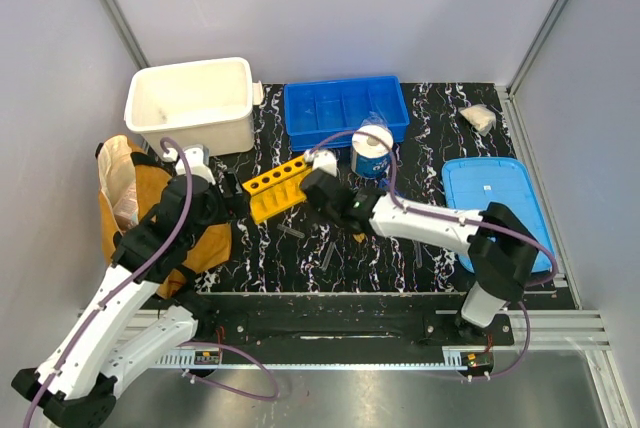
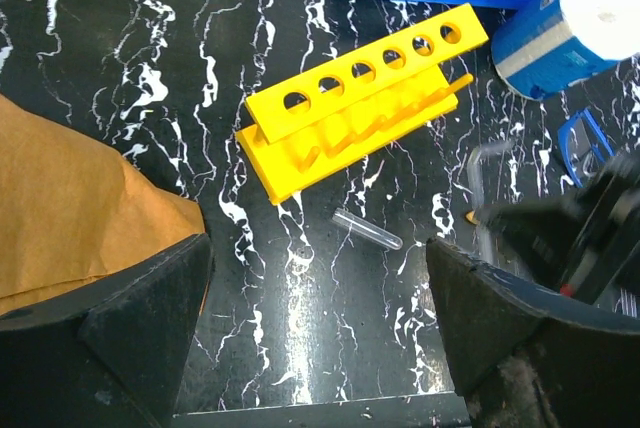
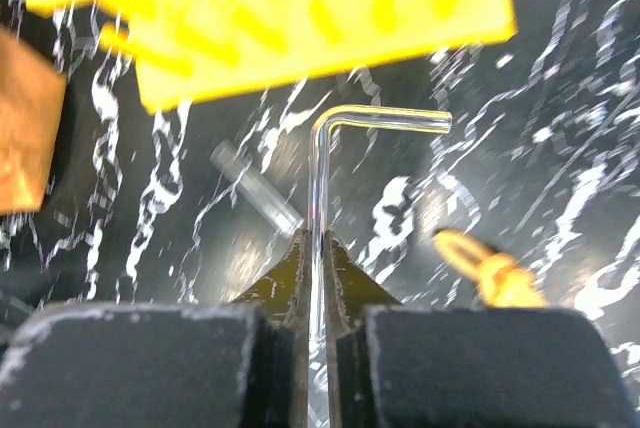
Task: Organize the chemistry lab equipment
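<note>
The yellow test-tube rack stands upright on the black marbled table. My right gripper is shut on a clear bent glass tube, held just right of the rack and above the table. A short clear test tube lies loose below the rack. A small yellow piece rests to the right of it. My left gripper hangs open above bare table near that tube, with nothing between its fingers. Blue-rimmed goggles show partly behind the right arm.
A white bin and a blue divided tray stand at the back. The blue-wrapped paper roll is beside the rack. A blue lid lies at the right and the tan bag at the left. Another thin tube lies near the front.
</note>
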{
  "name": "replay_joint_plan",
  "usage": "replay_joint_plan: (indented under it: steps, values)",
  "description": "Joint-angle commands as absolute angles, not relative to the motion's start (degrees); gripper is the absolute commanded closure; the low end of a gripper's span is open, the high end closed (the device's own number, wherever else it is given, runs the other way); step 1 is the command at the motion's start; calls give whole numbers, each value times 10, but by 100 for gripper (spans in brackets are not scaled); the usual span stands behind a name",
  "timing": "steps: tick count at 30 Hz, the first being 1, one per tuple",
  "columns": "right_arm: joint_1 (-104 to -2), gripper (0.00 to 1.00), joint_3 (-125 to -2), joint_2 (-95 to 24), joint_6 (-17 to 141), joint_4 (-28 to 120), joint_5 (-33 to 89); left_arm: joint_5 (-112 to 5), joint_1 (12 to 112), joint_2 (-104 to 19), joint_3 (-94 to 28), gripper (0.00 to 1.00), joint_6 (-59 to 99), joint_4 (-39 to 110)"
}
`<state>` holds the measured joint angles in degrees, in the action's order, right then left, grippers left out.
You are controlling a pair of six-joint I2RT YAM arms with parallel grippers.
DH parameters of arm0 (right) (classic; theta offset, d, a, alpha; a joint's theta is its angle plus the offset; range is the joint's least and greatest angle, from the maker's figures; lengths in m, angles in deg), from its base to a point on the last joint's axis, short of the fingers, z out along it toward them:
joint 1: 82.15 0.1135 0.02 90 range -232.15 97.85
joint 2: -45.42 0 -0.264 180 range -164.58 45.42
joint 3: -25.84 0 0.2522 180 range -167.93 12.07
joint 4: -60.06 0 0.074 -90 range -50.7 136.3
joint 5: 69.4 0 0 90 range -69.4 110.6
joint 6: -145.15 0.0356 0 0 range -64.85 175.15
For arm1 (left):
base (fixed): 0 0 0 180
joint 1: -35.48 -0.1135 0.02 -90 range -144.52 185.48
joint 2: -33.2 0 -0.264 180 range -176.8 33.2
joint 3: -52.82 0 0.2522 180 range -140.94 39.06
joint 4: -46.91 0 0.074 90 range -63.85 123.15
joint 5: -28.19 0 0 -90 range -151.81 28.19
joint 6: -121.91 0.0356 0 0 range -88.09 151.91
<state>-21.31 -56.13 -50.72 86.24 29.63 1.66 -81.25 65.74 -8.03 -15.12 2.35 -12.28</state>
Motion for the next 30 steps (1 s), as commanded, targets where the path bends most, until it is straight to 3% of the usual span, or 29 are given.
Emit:
replay_joint_plan:
  steps: [1, 12, 30]
  values:
    - [-287, 92, -639, -483, 800, 293, 4, -762, 655, -57, -110, 7, 76, -64]
    - [-451, 92, -893, -630, 673, 278, 22, -664, 655, -85, -84, 9, 134, -25]
    - [-563, 89, -1174, -906, 629, 235, 72, -621, 655, -91, -71, 9, 135, -17]
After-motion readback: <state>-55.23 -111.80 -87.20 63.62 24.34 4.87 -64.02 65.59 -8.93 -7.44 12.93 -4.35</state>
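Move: The blue tray's middle lies about 36 cm ahead of the right hand, some 11 cm to its right and 7 cm lower; that hand already holds a bent glass tube in the air. The yellow rack is about 10 cm ahead of it and 3 cm left, the paper roll some 20 cm ahead and 16 cm right. From the left hand the tray lies roughly 39 cm ahead, 20 cm right and 19 cm below. Sweeping quickly forward about 34 cm and some 12 cm to the right, the right hand arcs up past the paper roll's left side, then sinks over the blue tray, swinging clockwise and tipping its fingers up a little; they stay shut on the bent tube. The open, empty left hand shifts about 5 cm right and 4 cm down, turning some 20 degrees clockwise. ##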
